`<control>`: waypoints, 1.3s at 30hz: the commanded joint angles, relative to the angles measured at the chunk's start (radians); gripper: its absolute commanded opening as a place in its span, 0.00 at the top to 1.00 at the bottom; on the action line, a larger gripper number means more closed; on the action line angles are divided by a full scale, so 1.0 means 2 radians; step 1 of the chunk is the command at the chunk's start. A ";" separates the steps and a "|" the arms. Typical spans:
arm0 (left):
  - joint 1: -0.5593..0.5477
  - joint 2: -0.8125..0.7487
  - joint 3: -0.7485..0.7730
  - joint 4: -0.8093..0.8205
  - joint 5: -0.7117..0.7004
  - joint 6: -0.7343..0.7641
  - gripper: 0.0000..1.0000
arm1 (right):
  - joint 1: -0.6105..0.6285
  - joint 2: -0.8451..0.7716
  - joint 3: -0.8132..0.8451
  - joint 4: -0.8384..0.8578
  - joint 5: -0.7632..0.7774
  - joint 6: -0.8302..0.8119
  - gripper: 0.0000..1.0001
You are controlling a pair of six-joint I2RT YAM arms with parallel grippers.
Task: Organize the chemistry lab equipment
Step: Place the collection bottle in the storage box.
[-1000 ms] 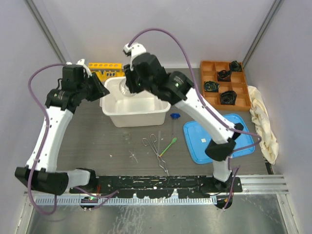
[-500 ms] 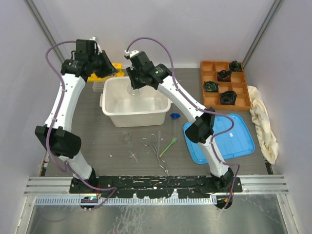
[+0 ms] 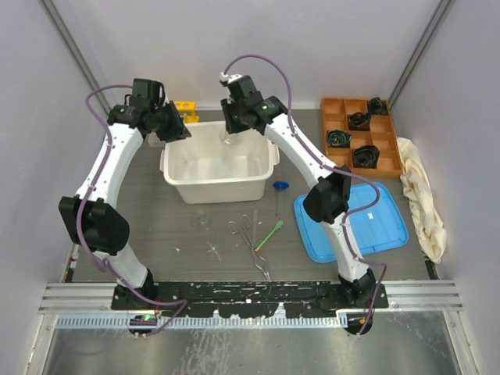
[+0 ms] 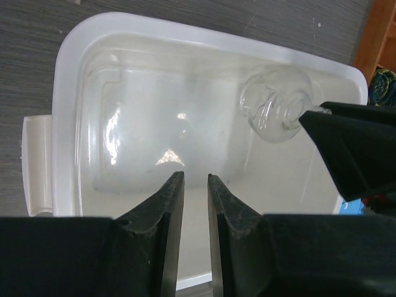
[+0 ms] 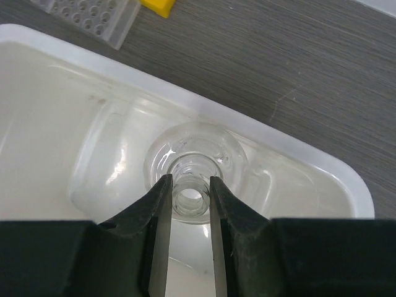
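Observation:
My right gripper point(image 5: 189, 182) is shut on the neck of a small clear glass flask point(image 5: 192, 154), holding it over the back of the white tub point(image 3: 220, 191). In the left wrist view that flask point(image 4: 275, 111) hangs at the tub's far right corner. My left gripper point(image 4: 195, 178) hovers over the tub's left side, its fingers a narrow gap apart with nothing between them. Another small flask point(image 3: 201, 219), metal tongs point(image 3: 248, 233), a green spatula point(image 3: 270, 233) and a blue-based cylinder point(image 3: 280, 191) lie on the table in front of the tub.
A yellow rack point(image 3: 186, 107) and a clear plastic rack point(image 5: 86, 12) sit behind the tub. A blue lid point(image 3: 367, 226) lies to the right, with an orange compartment tray point(image 3: 348, 160) of black objects behind it. A cream cloth point(image 3: 422, 199) lies along the right edge.
My left arm has swung from the left of the tub up to its back left corner. The right gripper has carried the flask toward the tub's back right.

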 commanded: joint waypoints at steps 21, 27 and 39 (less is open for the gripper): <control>-0.018 -0.028 -0.031 0.010 0.006 0.025 0.76 | 0.016 0.013 -0.036 0.013 -0.040 -0.010 0.99; -0.019 -0.045 -0.043 0.009 -0.004 0.027 0.76 | 0.029 0.038 -0.016 0.018 -0.021 -0.010 0.99; -0.019 -0.071 -0.075 0.003 -0.007 0.031 0.76 | 0.047 0.070 0.013 0.033 0.042 -0.017 0.99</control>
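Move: The right hand already holds the collection bottle by its neck over the storage box, whose middle lies about 3 cm back, 4 cm left and 17 cm below that hand. From this hand, the yellow rack stands some 18 cm ahead and 22 cm left, and the blue brush about 6 cm back and 15 cm right, both roughly 21 cm lower. From the left hand, the box's middle is about 10 cm to the right, level fore and aft, some 19 cm below. Keeping its pinch on the bottle's neck, the right hand lowers it about 12 cm into the storage box. It edges forward and right at first, then comes back and left by some 5 cm each towards the box's middle while sinking, the fingers tipping roughly 10 degrees steeper. The empty left hand eases back about 4 cm and slightly down, its opening unchanged. ##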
